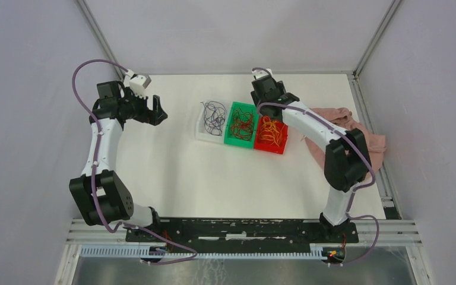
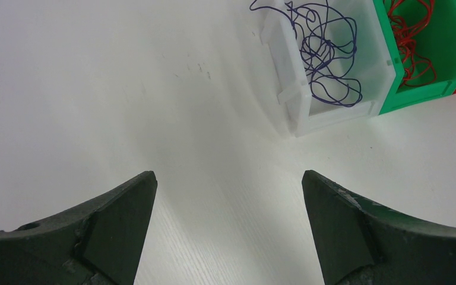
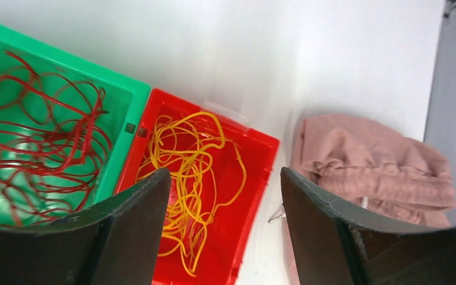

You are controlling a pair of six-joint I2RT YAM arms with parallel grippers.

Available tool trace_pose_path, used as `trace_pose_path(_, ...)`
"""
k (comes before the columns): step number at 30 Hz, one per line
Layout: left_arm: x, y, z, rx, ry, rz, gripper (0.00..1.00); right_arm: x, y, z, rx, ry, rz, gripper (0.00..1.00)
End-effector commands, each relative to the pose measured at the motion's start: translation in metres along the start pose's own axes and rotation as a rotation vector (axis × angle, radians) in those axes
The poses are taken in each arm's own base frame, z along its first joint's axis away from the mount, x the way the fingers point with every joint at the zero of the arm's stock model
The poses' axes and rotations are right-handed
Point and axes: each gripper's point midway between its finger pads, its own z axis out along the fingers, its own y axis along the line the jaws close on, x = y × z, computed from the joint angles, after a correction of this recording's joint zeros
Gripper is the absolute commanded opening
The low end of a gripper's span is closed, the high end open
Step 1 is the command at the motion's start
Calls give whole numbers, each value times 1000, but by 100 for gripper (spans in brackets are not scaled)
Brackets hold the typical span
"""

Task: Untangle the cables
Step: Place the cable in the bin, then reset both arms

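Note:
The cables lie sorted in three small bins set side by side. Dark purple-black cables [image 1: 214, 116] [image 2: 323, 53] fill the white bin [image 2: 291, 101]. The dark red ones [image 1: 241, 123] [image 3: 41, 136] are in the green bin [image 3: 124, 101], and the yellow-orange ones [image 1: 271, 132] [image 3: 184, 160] in the red bin [image 3: 255, 154]. My right gripper [image 3: 224, 172] [image 1: 268, 95] hangs open above the red bin's far end with nothing between its fingers. My left gripper [image 2: 229, 173] [image 1: 157, 111] stands wide open and empty over bare table, left of the white bin.
A crumpled pink cloth [image 1: 368, 136] [image 3: 380, 160] lies at the right of the table beside the red bin, under my right forearm. The tip of its white drawstring [image 3: 276, 215] pokes out toward the bin. Metal frame rails edge the table.

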Motion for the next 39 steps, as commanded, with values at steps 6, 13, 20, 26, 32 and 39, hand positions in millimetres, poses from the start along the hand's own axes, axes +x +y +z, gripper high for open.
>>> trace_pose_path(6,-28,-3,-12,-14,-93,-18,99,-30,-58,-75,5,-172,224,90)
trace_pose_path(13,0,-5,9,-14,-133,-137,99,51,-126,-77,107,-239,574,99)
trace_pose_path(20,45,1,36,-79,-288,-170,99,143,-200,-79,572,-280,662,99)
trace_pose_path(26,67,7,49,-155,-414,-115,99,179,-214,-63,685,-200,652,99)
trace_pose_path(32,83,1,52,-185,-500,-75,99,187,-208,-38,599,-289,676,99)
trace_pose_path(39,96,-16,38,-303,-590,13,99,172,-186,-1,454,-351,614,96)
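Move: The empty right hand is above the red bin with the yellow cable, whose middle lies some 2 cm back, 2 cm left and 11 cm below. The pink cloth it heads for is about 29 cm right, 6 cm back and 12 cm down; the green bin sits 14 cm left, level with it, 11 cm below. From the left hand, the red bin is roughly 44 cm right, 4 cm ahead, the white bin 21 cm right, 6 cm ahead, both some 18 cm lower. Up first, by about 9 cm, the right hand clears the red bin while its part-open fingers spread fully, then swings right, back and down towards the pink cloth, ending some 25 cm to the right, turned about 40 degrees clockwise and tipped up. The left hand, still wide open and empty, sinks some 15 cm and draws slightly back over bare table, its fingers tilting up. ##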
